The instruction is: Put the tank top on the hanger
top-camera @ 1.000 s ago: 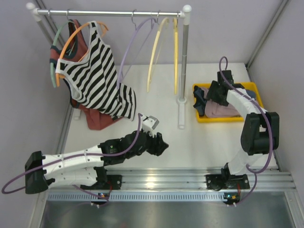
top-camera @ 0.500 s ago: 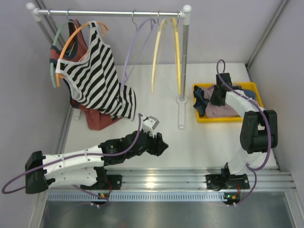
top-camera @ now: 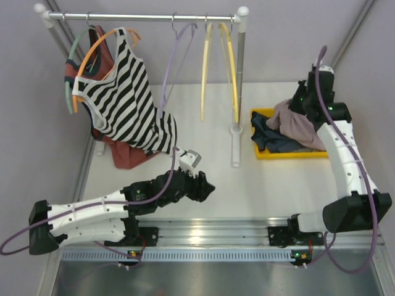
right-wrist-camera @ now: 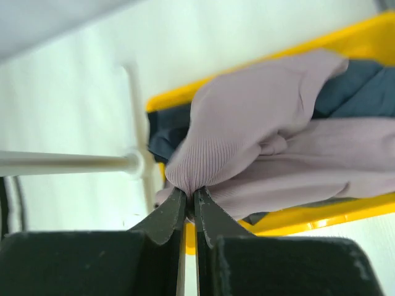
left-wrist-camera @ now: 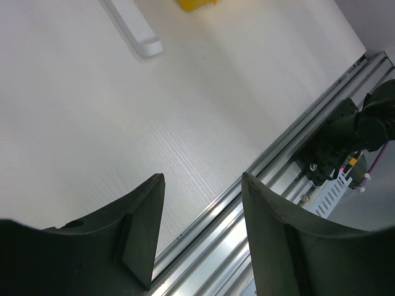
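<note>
The dusty pink tank top (top-camera: 301,125) hangs bunched above the yellow tray (top-camera: 290,155), with part of it still lying in the tray. My right gripper (top-camera: 300,105) is raised over the tray and shut on a fold of the tank top (right-wrist-camera: 265,117); its fingertips (right-wrist-camera: 190,196) pinch the ribbed cloth. The lavender hanger (top-camera: 169,73) hangs bare on the rail at the back, left of the two pale yellow hangers. My left gripper (top-camera: 207,187) hovers low over the table's middle front, open (left-wrist-camera: 202,180), with nothing between its fingers.
A dark blue garment (top-camera: 269,137) lies in the tray. A striped top (top-camera: 123,102) and a rust-red garment (top-camera: 126,157) hang at the left. Pale yellow hangers (top-camera: 207,68) hang beside the rack post (top-camera: 238,80). The rack foot (left-wrist-camera: 133,28) crosses the table. A metal rail (top-camera: 216,231) runs along the front.
My right gripper shut on the tank top in the tray and lifted it straight up. The left arm shifted only slightly.
</note>
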You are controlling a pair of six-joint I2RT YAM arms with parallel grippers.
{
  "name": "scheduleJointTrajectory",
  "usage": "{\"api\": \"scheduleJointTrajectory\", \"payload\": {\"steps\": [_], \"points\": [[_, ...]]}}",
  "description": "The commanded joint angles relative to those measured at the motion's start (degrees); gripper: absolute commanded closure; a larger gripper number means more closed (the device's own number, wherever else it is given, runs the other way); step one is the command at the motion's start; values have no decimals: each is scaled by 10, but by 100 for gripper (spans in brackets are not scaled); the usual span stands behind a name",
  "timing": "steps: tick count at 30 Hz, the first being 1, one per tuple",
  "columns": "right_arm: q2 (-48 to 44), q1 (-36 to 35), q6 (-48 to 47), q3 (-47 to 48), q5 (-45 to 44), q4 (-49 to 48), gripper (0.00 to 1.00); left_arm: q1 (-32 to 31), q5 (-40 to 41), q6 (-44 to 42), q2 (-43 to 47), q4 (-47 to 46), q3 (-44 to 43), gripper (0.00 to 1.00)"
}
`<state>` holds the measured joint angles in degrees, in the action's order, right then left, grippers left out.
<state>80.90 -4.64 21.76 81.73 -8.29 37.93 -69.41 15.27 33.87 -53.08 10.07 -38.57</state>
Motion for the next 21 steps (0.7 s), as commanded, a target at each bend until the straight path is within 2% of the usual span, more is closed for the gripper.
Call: {"api": "scheduleJointTrajectory", "payload": {"steps": [1, 8, 13, 17, 20, 21], "points": [[-77, 1, -6, 79, 21, 47, 100, 0, 13, -12, 20, -4, -26, 42], [-131, -16, -10, 218, 45, 120, 100, 0, 15, -17, 32, -3, -34, 43], [-152, -20, -2, 301, 109, 159, 100, 0, 20, -19, 43, -7, -34, 43], [-188, -27, 24, 252, 178, 140, 100, 0, 36, -4, 54, -7, -28, 43], [-232, -52, 57, 151, 205, 96, 100, 0, 52, 13, 75, -14, -13, 43], [-252, -82, 62, 96, 198, 81, 100, 0, 56, 15, 78, -17, -9, 42]]}}
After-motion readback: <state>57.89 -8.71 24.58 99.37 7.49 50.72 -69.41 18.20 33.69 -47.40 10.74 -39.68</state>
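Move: The right hand already pinches the mauve tank top; the bright yellow hanger is about 21 cm to its left, 2 cm back and 22 cm above. The pale yellow hanger hangs 6 cm farther left of that one. The bin's middle is some 4 cm back, 2 cm right and 22 cm below the right hand. From the left hand the bright yellow hanger is about 24 cm ahead, 3 cm right, 28 cm up. Right hand, still pinching, lifts the tank top about 20 cm, draws back 15, tipping up; left hand rises slightly. ##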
